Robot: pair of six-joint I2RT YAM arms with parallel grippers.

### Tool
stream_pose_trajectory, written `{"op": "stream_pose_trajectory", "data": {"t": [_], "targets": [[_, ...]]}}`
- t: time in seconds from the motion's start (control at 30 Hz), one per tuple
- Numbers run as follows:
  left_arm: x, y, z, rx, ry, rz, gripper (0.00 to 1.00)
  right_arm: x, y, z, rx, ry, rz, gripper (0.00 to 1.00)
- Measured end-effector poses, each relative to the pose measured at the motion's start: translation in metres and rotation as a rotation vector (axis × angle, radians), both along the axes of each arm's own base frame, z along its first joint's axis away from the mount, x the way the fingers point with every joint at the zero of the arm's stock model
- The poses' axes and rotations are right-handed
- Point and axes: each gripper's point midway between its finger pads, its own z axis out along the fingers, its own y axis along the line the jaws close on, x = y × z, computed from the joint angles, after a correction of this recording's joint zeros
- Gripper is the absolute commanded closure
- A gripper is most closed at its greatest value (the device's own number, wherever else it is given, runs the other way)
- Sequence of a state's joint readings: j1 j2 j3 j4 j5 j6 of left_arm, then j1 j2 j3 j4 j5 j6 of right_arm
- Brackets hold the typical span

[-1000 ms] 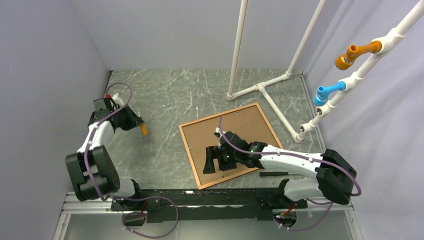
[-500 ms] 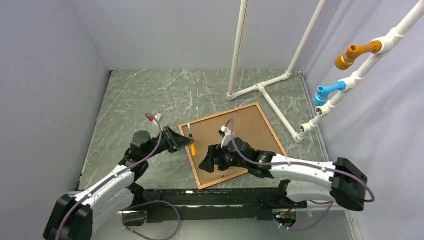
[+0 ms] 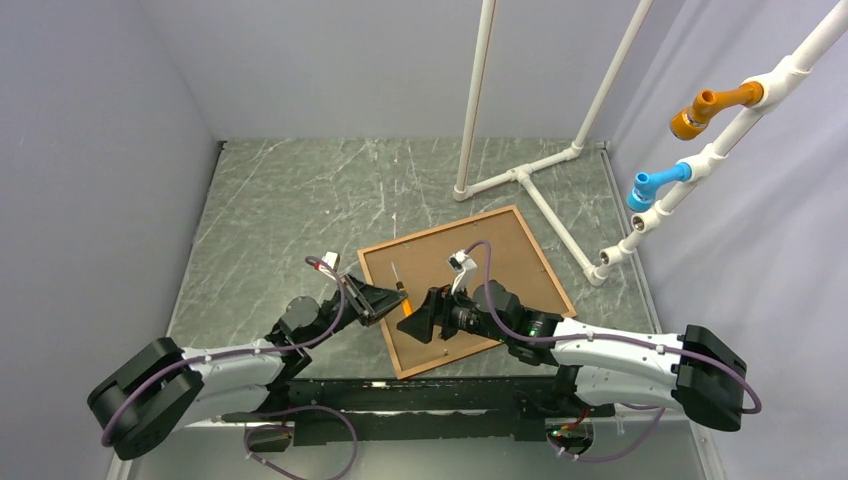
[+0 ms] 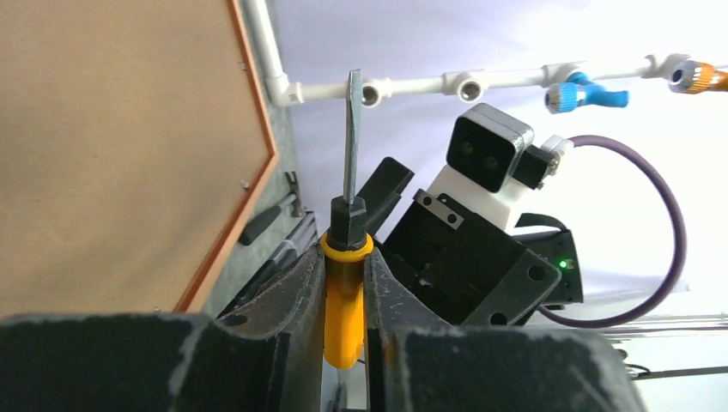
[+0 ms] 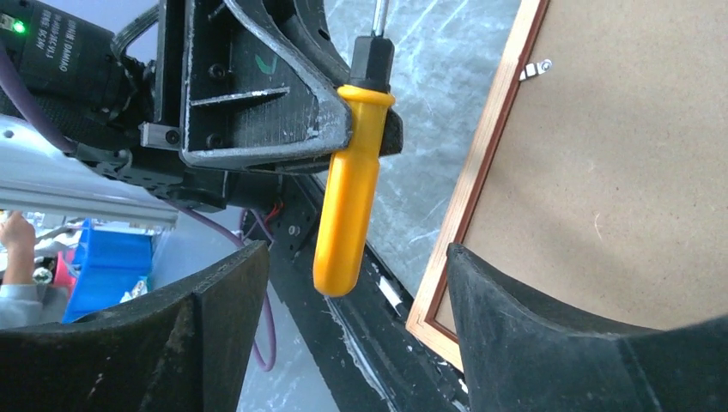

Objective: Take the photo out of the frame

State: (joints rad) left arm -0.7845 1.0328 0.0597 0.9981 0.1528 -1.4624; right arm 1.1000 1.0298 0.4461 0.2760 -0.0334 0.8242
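The frame point(image 3: 440, 229) lies back-up on the marble table. The photo point(image 3: 500, 260) sits face down in it, so only its brown board back shows. My left gripper point(image 3: 392, 300) hovers over the frame's left edge, shut on the yellow handle of a screwdriver point(image 4: 345, 309). The blade points toward the back of the table. My right gripper point(image 3: 420, 322) faces it, open, and the butt of the screwdriver handle point(image 5: 348, 215) hangs between its fingers without touching either one. A small metal clip point(image 5: 536, 69) sits on the frame's rim point(image 5: 481, 163).
A white pipe stand point(image 3: 520, 175) stands behind the frame, with orange point(image 3: 715, 105) and blue point(image 3: 655, 187) fittings on its right branch. A black mounting rail point(image 3: 420, 395) runs along the near table edge. Grey walls close in the left, back and right sides.
My left arm has swung from the far left across to the frame's left edge, carrying the screwdriver. My right gripper has turned toward it and its fingers have narrowed a little.
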Motion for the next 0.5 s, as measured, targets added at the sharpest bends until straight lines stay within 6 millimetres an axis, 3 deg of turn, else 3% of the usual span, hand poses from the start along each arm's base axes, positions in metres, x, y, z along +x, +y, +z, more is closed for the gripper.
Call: {"op": "stream_pose_trajectory", "data": {"t": [0.3, 0.37, 0.47, 0.5], "targets": [[-0.002, -0.009, 0.016, -0.100, 0.004, 0.008, 1.00, 0.008, -0.001, 0.011, -0.018, -0.070, -0.015, 0.50], [-0.002, -0.011, 0.017, -0.110, 0.007, 0.007, 1.00, 0.008, -0.002, 0.010, -0.027, -0.078, -0.012, 0.64], [0.000, -0.012, 0.014, -0.111, 0.015, 0.015, 1.00, 0.008, -0.002, 0.011, -0.032, -0.094, -0.001, 0.98], [0.000, -0.012, 0.014, -0.117, 0.016, 0.017, 0.97, 0.009, -0.002, 0.011, -0.038, -0.095, -0.010, 1.00]]}}
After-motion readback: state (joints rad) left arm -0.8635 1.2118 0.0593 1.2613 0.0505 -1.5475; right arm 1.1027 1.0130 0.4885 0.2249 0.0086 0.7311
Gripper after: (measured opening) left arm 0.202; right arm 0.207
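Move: The right hand stands open around the butt of the yellow screwdriver handle, whose middle is only some 2 cm ahead of it and 1 cm to its left, about level. The left hand already pinches the handle near its collar, with the handle's middle about 2 cm back and 2 cm to its right. From the right hand, the frame's near corner lies some 5 cm back, 3 cm left and 15 cm below; the frame's middle lies roughly 18 cm ahead and 12 cm right, equally low. The right fingers close from wide open onto the butt end of the screwdriver handle and pinch it, while that hand eases about 1 cm up and 1 cm forward with a slight tilt. The left hand keeps its grip near the collar, lifting some 1.5 cm and shifting about 1 cm right towards the right hand, rolling around 5 degrees. ##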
